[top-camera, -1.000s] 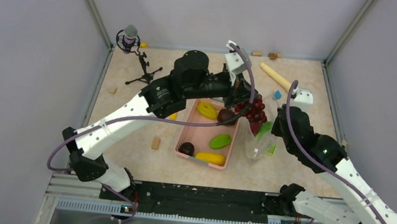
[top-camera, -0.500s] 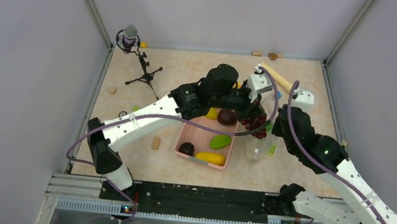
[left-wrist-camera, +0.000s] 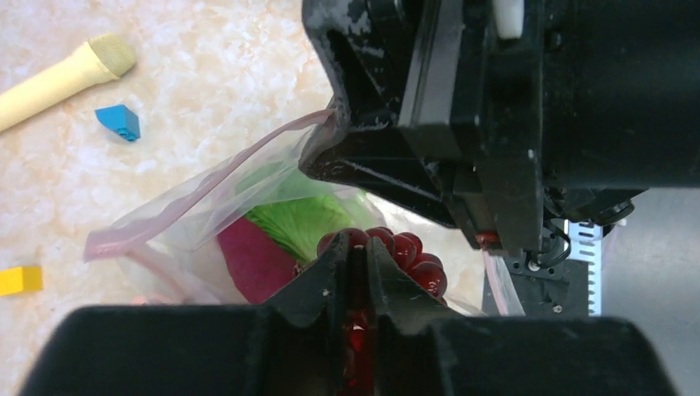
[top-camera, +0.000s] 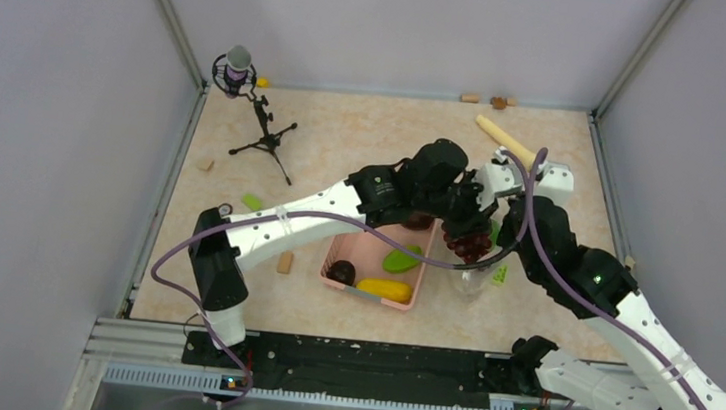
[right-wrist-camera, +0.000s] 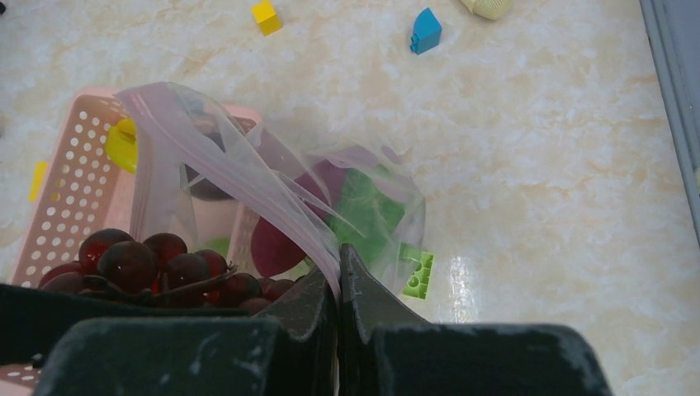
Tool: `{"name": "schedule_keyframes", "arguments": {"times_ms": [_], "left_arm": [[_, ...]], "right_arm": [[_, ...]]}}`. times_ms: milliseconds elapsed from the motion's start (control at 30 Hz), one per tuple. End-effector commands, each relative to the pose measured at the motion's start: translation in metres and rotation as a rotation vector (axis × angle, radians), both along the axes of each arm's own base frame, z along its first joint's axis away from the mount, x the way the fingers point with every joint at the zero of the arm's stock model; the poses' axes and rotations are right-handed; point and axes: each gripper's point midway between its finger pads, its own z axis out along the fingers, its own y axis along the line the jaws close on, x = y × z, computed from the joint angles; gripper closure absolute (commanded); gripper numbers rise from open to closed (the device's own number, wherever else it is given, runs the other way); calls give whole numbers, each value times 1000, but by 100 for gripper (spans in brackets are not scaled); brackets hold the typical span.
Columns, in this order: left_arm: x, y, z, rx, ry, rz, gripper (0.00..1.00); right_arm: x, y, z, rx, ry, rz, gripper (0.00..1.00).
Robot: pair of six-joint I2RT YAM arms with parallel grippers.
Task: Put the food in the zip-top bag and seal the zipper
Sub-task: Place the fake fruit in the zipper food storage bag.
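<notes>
My left gripper (top-camera: 464, 237) is shut on a bunch of dark red grapes (left-wrist-camera: 417, 256) and holds it over the open mouth of the clear zip-top bag (top-camera: 474, 274). My right gripper (right-wrist-camera: 338, 256) is shut on the bag's pinkish zipper rim (right-wrist-camera: 248, 186) and holds it up. Inside the bag lie green-white lettuce (left-wrist-camera: 305, 219) and a magenta sweet potato (left-wrist-camera: 252, 260). The pink basket (top-camera: 338, 248) left of the bag holds a green pod (top-camera: 402, 260), a yellow fruit (top-camera: 384, 289) and a dark purple piece (top-camera: 341, 271).
A pale yellow microphone (top-camera: 503, 138) lies behind the bag, with a blue block (left-wrist-camera: 118, 121) and a yellow block (right-wrist-camera: 265, 16) near it. A lime green piece (right-wrist-camera: 417, 272) sits at the bag's lower corner. A microphone tripod (top-camera: 265, 135) stands far left. Small blocks (top-camera: 284, 262) lie left of the basket.
My left arm swung right and down, carrying the grapes from above the basket's far end to over the bag's mouth. The right arm and bag stayed put.
</notes>
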Motion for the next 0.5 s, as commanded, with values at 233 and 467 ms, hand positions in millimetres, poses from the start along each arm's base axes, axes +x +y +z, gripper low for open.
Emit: {"name": "schedule_keyframes", "arguments": {"times_ms": [233,467], "left_arm": [[-12,-10,22,-39,-51,-37,33],[-9,0,28,-39,-71,33,15]], "right_arm": [[1,-1,6,10,-24,-3,100],[0,-4,8,14,-36,-14,100]]}}
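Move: The left hand, still pinching the grapes about 5 cm below its tips, hangs over the bag, whose filled middle lies some 3 cm ahead, 4 cm to the right and 14 cm down. On the table about 26 cm below, the basket is roughly 5 cm ahead and 13 cm left, the green block some 14 cm right and about level. The right hand holds the rim; the bag's middle is about 2 cm ahead, 2 cm left and 12 cm below. Easing back only about 1 cm, the left fingers spread wide, releasing the grapes; the right keeps its rim pinch. ##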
